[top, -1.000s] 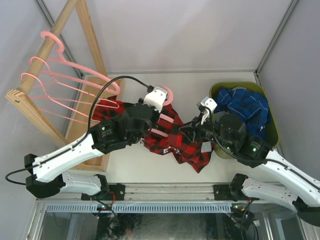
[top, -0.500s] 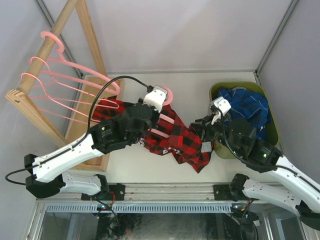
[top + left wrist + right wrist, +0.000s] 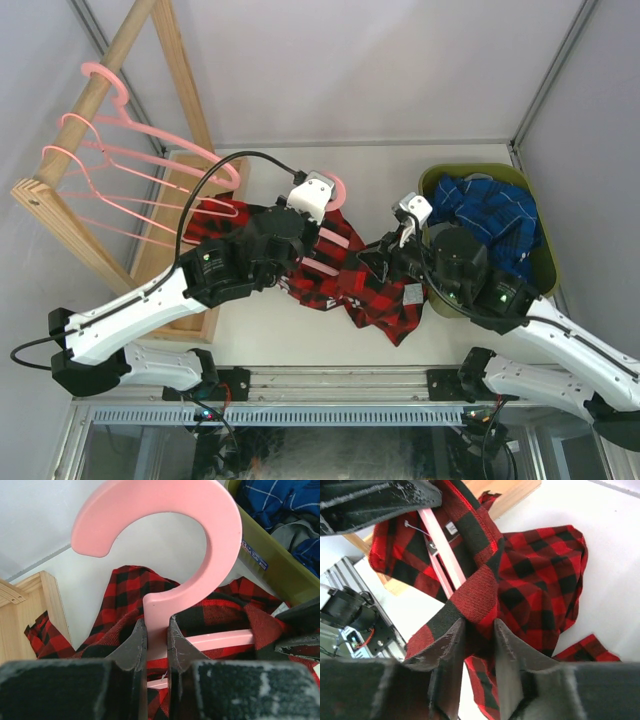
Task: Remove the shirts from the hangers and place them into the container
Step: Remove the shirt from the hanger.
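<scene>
A red-black plaid shirt point(image 3: 365, 290) hangs crumpled above the table between the arms, still on a pink hanger point(image 3: 215, 540). My left gripper point(image 3: 156, 630) is shut on the hanger's neck just below the hook point(image 3: 338, 186). My right gripper point(image 3: 479, 630) is at the shirt's right side point(image 3: 378, 262), jaws apart, with a fold of the plaid collar band point(image 3: 470, 595) at its fingertips, not visibly pinched. The hanger's bar point(image 3: 442, 545) runs under the fabric. The olive-green container point(image 3: 545, 270) at right holds a blue plaid shirt point(image 3: 490, 215) and a grey one point(image 3: 300, 532).
A wooden rack point(image 3: 60, 215) with a round rail point(image 3: 100, 95) stands at the left, carrying several bare pink hangers point(image 3: 130, 150). Its base board point(image 3: 190, 320) lies under my left arm. Enclosure walls close in the back and sides.
Half a second ago my right arm had drawn back toward the container with narrower jaws; now it is back at the shirt with jaws wider. The left arm and hanger stayed still.
</scene>
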Robot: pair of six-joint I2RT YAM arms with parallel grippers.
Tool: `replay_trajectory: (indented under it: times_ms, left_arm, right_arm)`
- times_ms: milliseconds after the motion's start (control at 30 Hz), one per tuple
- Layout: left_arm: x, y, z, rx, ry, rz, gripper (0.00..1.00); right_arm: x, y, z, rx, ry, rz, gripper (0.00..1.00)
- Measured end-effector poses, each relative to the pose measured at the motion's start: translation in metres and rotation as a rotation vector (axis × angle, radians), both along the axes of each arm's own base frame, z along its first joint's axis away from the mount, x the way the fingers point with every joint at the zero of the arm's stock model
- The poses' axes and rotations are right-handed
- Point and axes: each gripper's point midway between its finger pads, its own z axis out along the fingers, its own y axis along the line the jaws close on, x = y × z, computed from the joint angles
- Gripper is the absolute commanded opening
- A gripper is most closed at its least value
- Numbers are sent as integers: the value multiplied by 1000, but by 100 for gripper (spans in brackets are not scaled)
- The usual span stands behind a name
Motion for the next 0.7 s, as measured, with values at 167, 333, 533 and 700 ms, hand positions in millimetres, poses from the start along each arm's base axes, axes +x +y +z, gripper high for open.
replay_trajectory:
  times_ms: [167, 333, 533, 700]
  left_arm:
    - [0, 1, -1, 4, 2, 0, 0]
    - [0, -1, 2, -12, -4, -2, 0]
    - [-1, -3, 3, -18, -2, -13, 0]
    - [-2, -5, 2, -19, 1, -22, 0]
  right_arm:
    - [-1, -6, -1, -3, 4, -19, 0]
    - [-3, -23, 7, 24, -36, -62, 0]
    - [4, -42, -6, -9, -39, -137, 0]
    - [9, -59, -20, -49, -32, -189, 0]
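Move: The red-and-black shirt's shoulder fold lies right between the right hand's fingertips. The hanger's neck, gripped by the left hand, is about 8 cm to the right hand's left, 4 cm ahead and some 5 cm higher. The container stands roughly 27 cm to the right, 12 cm farther out and 22 cm below. From the left hand that shoulder fold is about 8 cm right, 4 cm back and 5 cm down. Rightward, about 6 cm, the right hand draws the shirt along the hanger's arm, away from the neck and towards the container, once its half-open fingers have pinched shut on the fold; it sinks about 2 cm by the end, turning some 10 degrees clockwise. The left hand stays in place and keeps its grip on the hanger's neck. ##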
